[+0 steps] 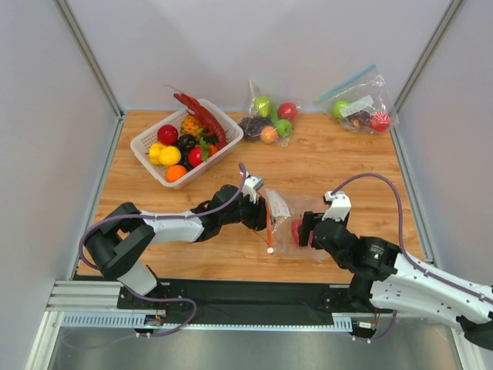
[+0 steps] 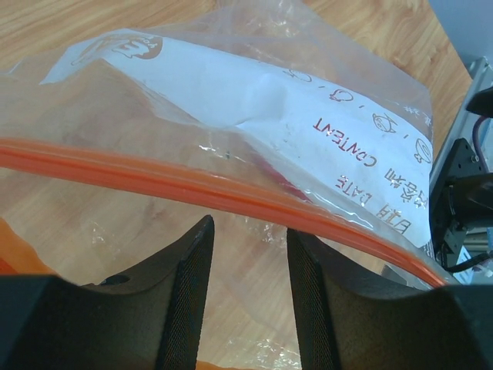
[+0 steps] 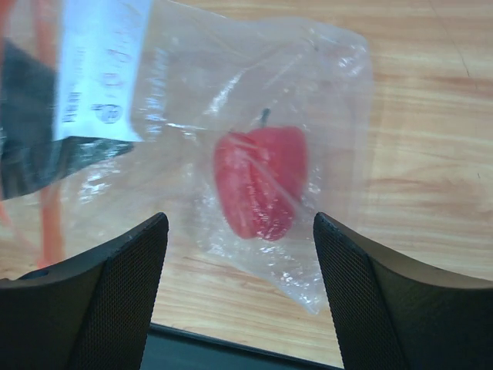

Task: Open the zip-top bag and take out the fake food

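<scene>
The zip-top bag (image 1: 286, 218) (image 2: 231, 92) (image 3: 254, 92) lies near the table's front between both grippers, its orange-red zip strip (image 2: 192, 185) and white label (image 2: 254, 100) toward the left arm. A glossy red pepper piece (image 3: 260, 181) (image 1: 296, 230) sits inside it. My left gripper (image 1: 260, 210) (image 2: 250, 227) is at the zip edge, jaws partly apart with clear film between them and the strip crossing just beyond the fingertips. My right gripper (image 1: 306, 229) (image 3: 240, 220) stands wide open around the bag's bottom end, short of the pepper. The dark-red lobster (image 1: 202, 116) lies in the basket.
A white basket (image 1: 158, 142) of small fruits stands at the back left. A clear bag of apples and grapes (image 1: 266, 119) sits at back centre, and a bag with a blue zip strip (image 1: 362, 108) at back right. The table's front rail (image 3: 231, 347) is just under my right gripper.
</scene>
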`<action>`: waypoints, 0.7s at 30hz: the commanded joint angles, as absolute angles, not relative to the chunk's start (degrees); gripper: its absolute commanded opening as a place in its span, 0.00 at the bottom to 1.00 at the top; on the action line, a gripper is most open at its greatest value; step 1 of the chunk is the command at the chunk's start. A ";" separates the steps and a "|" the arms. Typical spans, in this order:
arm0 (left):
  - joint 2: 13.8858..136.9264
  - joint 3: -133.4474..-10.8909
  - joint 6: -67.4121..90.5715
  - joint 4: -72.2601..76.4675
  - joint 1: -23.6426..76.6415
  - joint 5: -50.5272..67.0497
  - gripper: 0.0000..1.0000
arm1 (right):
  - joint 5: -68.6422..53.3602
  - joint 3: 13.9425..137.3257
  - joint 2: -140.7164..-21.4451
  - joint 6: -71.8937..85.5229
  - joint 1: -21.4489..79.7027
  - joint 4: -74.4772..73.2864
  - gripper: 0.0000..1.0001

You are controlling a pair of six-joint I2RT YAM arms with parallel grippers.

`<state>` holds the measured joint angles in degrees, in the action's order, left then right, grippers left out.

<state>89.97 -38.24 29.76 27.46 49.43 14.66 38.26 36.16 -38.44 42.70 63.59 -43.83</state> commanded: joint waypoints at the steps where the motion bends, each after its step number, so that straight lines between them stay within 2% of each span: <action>1: 88.86 -37.44 30.32 32.95 49.83 15.03 0.50 | 35.00 32.19 -37.71 44.74 58.21 -40.79 0.78; 7: 88.77 -37.27 29.89 33.75 50.97 15.64 0.50 | 26.11 25.76 -36.38 43.42 50.02 -32.26 0.71; 10: 89.21 -36.83 30.14 35.24 51.33 16.43 0.50 | 24.26 23.74 -37.52 43.59 48.34 -29.71 0.59; 11: 89.47 -36.74 30.23 35.85 51.42 16.61 0.50 | 24.26 23.30 -37.70 43.42 48.08 -28.40 0.48; 13: 89.91 -36.48 30.85 37.70 51.50 17.49 0.50 | 23.82 22.85 -38.93 43.42 47.55 -27.34 0.35; 14: 90.43 -36.47 30.94 38.14 51.85 17.75 0.50 | 23.73 22.50 -39.54 43.24 47.37 -26.64 0.23; 17: 91.14 -36.74 31.11 39.46 52.21 18.19 0.51 | 22.94 22.41 -41.74 43.07 46.93 -25.67 0.11; 21: 92.28 -36.91 31.81 42.00 53.26 19.07 0.55 | 21.80 21.62 -44.21 43.33 46.76 -24.00 0.02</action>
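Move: Some 8 cm below the right hand, about 1 cm ahead and 1 cm to its right, is the loose bag film just behind the red pepper. The pepper itself lies roughly 4 cm ahead, 2 cm left and 9 cm down. The bag's orange mouth strip is about 13 cm left and 6 cm ahead, the paper label about 10 cm left and 10 cm ahead. For the left hand at the mouth, the pepper is some 11 cm right, about level ahead, 4 cm down. Sinking about 8 cm with its fingers tipping some 10 degrees further down, the right hand swings a little right, then eases back left while its wide-open fingers shut and pinch the bag film just behind the pepper. The left hand, fingers still half open at the bag's mouth, shifts about 2 cm back and 2 cm right, rising slightly. ##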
